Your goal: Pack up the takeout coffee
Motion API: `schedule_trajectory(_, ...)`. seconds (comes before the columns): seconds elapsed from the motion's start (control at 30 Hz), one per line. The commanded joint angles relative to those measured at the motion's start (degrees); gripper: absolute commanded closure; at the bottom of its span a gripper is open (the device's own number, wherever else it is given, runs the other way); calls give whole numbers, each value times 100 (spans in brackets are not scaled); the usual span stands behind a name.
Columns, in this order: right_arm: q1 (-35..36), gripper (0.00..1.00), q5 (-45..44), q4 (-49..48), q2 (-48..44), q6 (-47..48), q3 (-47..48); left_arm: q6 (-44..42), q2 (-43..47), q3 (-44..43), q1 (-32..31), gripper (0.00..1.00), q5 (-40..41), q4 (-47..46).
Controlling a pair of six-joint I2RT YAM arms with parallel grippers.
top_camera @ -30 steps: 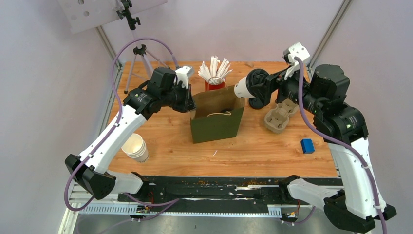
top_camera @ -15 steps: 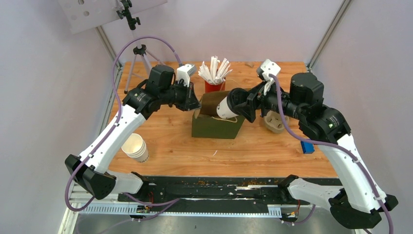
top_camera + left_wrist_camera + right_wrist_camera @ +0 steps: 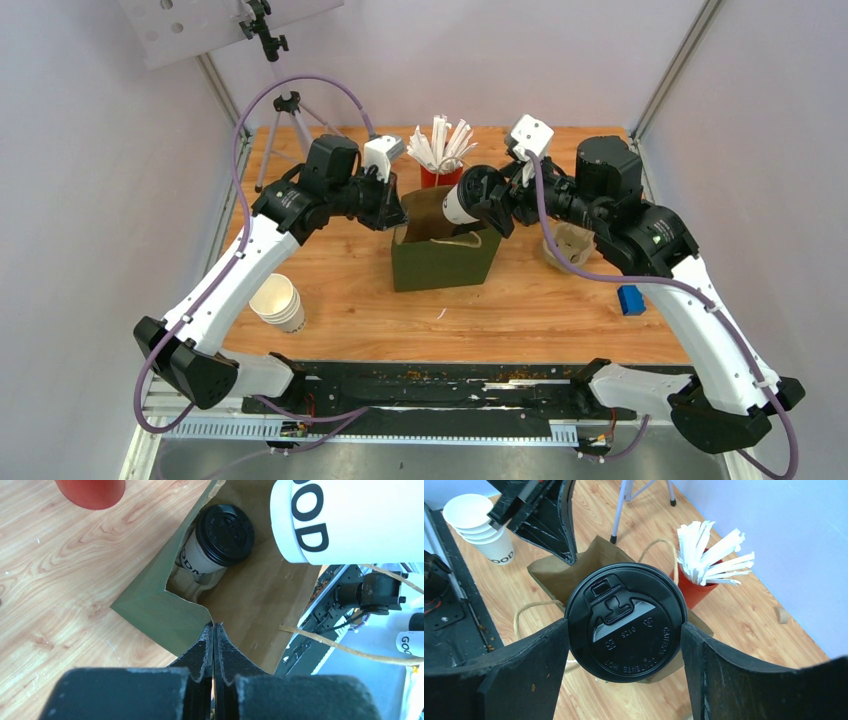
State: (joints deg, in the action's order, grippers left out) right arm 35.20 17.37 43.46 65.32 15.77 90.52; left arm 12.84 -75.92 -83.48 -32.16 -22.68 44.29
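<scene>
The takeout coffee (image 3: pixel 458 206), a white paper cup with a black lid (image 3: pixel 625 622), lies tilted on its side just above the mouth of the green paper bag (image 3: pixel 445 262). My right gripper (image 3: pixel 625 630) is shut on it, one finger on each side of the lid. In the left wrist view its white wall (image 3: pixel 350 520) hangs over the bag's opening. My left gripper (image 3: pixel 213 626) is shut on the bag's upper left edge and holds the mouth apart. A second lidded cup (image 3: pixel 224 534) stands inside the bag.
A red cup of white sticks (image 3: pixel 440 165) stands right behind the bag. A stack of white paper cups (image 3: pixel 278 302) is at the front left. A cardboard cup carrier (image 3: pixel 570 248) and a small blue block (image 3: pixel 630 299) lie to the right. A tripod (image 3: pixel 285 130) stands at the back left.
My right arm has carried the coffee leftward from above the bag's right edge to over the bag's mouth. The left gripper has kept its hold on the bag's edge.
</scene>
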Motion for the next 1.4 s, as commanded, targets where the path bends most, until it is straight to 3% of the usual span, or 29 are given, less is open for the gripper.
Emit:
schedule_trajectory(0.0,26,34,-310,-253,-24,447,177,-237,-5,-297,8,100,88,-22)
schedule_trajectory(0.17,23,33,-406,-147,169,608,317,-260,67,-207,8,100,132,-21)
schedule_trajectory(0.67,31,34,-337,-3,154,1476,-422,14,8,-139,8,100,176,-684)
schedule_trajectory(0.87,440,34,-712,233,49,1787,-718,61,-80,-157,9,99,202,-823)
schedule_trajectory(1.03,711,35,-949,287,-48,1758,-852,68,69,-109,13,88,395,-635)
schedule_trajectory(1.13,840,35,-985,224,-149,1658,-953,73,257,21,10,73,591,-437)
schedule_trajectory(1.37,1055,35,-1006,-12,-237,1523,-1098,436,1014,618,26,53,1034,-456)
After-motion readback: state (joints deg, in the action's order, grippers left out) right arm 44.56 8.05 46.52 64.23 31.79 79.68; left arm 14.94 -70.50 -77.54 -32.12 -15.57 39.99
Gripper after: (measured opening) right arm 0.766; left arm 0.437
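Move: The right hand holds the lidded coffee cup by its lid end, high over the bag's right side; the middle of the bag opening lies about 8 cm to its left, 3 cm ahead and 12 cm below. The cup already packed stands deep inside, roughly 5 cm ahead, 3 cm left and 26 cm down; the straw holder is some 19 cm ahead, 9 cm left and 29 cm down. For the left hand, pinching the left rim, that opening's middle is about 9 cm right and 1 cm back at its own height. Keeping its grip on the cup, the right hand eases about 2 cm forward, then sinks some 8 cm at the bag's right side while drawing back past its start, tipping the fingers and the cup's base about 20 degrees further down into the opening. The left hand, still pinching the left rim, drifts about 2 cm forward, then opens to nearly half, lets go of the paper and backs off a couple of centimetres to the left and back. ##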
